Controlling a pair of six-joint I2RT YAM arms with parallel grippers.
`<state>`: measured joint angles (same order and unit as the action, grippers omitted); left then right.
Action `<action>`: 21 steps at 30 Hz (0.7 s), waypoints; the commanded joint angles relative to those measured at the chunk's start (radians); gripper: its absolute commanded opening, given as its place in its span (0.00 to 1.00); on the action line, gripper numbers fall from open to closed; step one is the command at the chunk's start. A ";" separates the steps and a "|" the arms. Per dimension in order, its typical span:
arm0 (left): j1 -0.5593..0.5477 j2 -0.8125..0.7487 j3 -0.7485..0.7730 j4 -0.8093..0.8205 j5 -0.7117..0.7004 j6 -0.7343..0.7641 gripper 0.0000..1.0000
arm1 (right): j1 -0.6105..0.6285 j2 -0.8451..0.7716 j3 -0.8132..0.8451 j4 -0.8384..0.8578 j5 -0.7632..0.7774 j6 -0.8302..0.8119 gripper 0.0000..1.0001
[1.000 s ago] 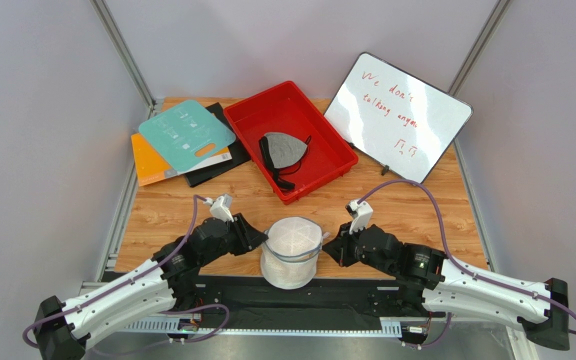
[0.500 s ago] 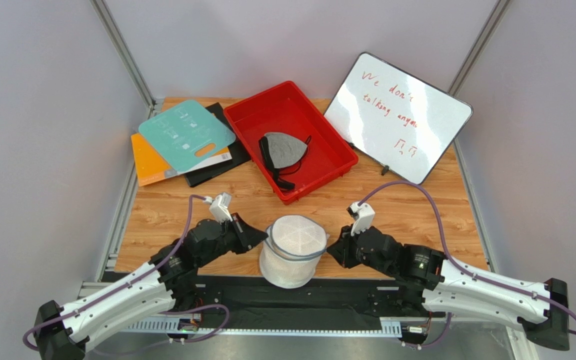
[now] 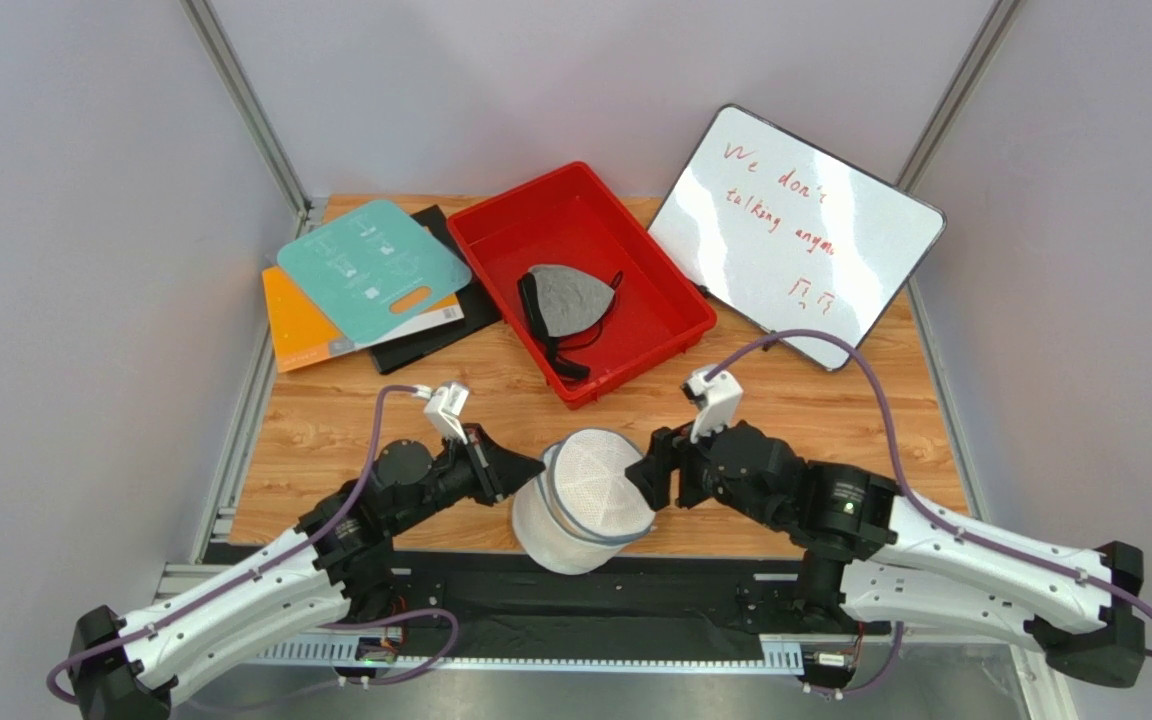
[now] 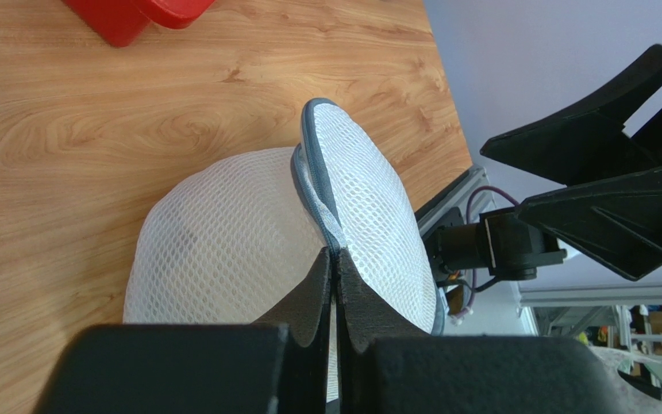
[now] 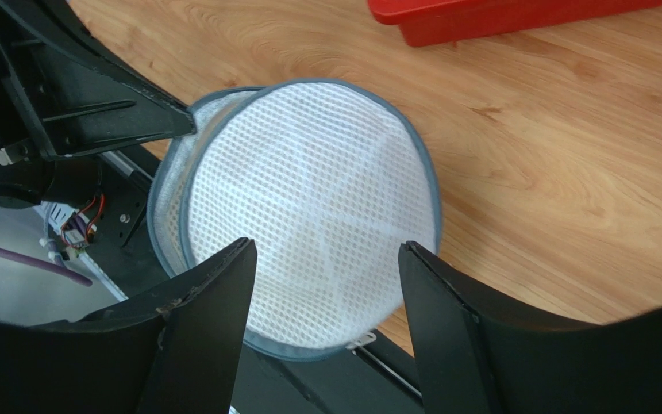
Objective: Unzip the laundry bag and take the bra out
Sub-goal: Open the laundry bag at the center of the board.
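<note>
The laundry bag (image 3: 582, 503), a round white mesh pouch with a grey zipper band, sits tilted at the table's near edge between both arms. My left gripper (image 3: 537, 468) is shut on the grey band at the bag's left rim (image 4: 336, 254). My right gripper (image 3: 639, 483) stands open at the bag's right side, its fingers spread either side of the mesh face (image 5: 308, 190) without touching it. A small metal zipper pull (image 5: 359, 343) hangs at the bag's lower rim. The bra is in the red tray.
A red tray (image 3: 642, 270) behind the bag holds a grey bra with black straps (image 3: 567, 300). A whiteboard (image 3: 796, 233) leans at the back right. Teal, orange and black boards (image 3: 372, 270) are stacked back left. A black rail runs along the table's near edge.
My left gripper has shut on the bag's rim. My right gripper has opened and risen a little beside the bag. The bag has tilted and shifted slightly left.
</note>
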<state>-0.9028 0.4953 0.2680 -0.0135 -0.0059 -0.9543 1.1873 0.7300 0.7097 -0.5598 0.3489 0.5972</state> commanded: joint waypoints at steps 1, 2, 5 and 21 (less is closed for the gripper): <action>0.001 -0.023 -0.004 0.070 0.027 0.046 0.00 | 0.040 0.141 0.074 0.195 -0.086 -0.097 0.64; 0.001 -0.030 -0.004 0.067 0.029 0.051 0.00 | 0.052 0.173 0.109 0.202 -0.084 -0.106 0.62; 0.001 -0.040 -0.006 0.061 0.023 0.055 0.00 | 0.107 0.293 0.190 0.192 -0.030 -0.112 0.57; 0.001 -0.040 -0.001 0.044 0.027 0.078 0.00 | 0.235 0.562 0.347 0.092 0.134 -0.051 0.46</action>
<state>-0.9028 0.4610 0.2661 -0.0109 0.0036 -0.8986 1.3960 1.2552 0.9783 -0.4221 0.3672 0.5259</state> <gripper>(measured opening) 0.007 0.470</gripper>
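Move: The lid's free left edge lies about 12 cm to the right hand's left, some 2 cm back and 4 cm lower; the shut left gripper sits just beyond it, 13 cm left and level fore-and-aft. The lid's middle is about 5 cm left of the right hand, 4 cm below, and the red box's middle 27 cm ahead and 7 cm left. From the left hand, that edge is about 2 cm right and 2 cm back. Sweep the right gripper about 12 cm left across the bag's lid, quickly at first and then slowing, towards the lid's free edge beside the left gripper. Swing it some 15 degrees counter-clockwise on the way and narrow its wide-open fingers to about half open, sinking slightly at the end. Keep the left fingers shut on the bag's rim, nearly still. ##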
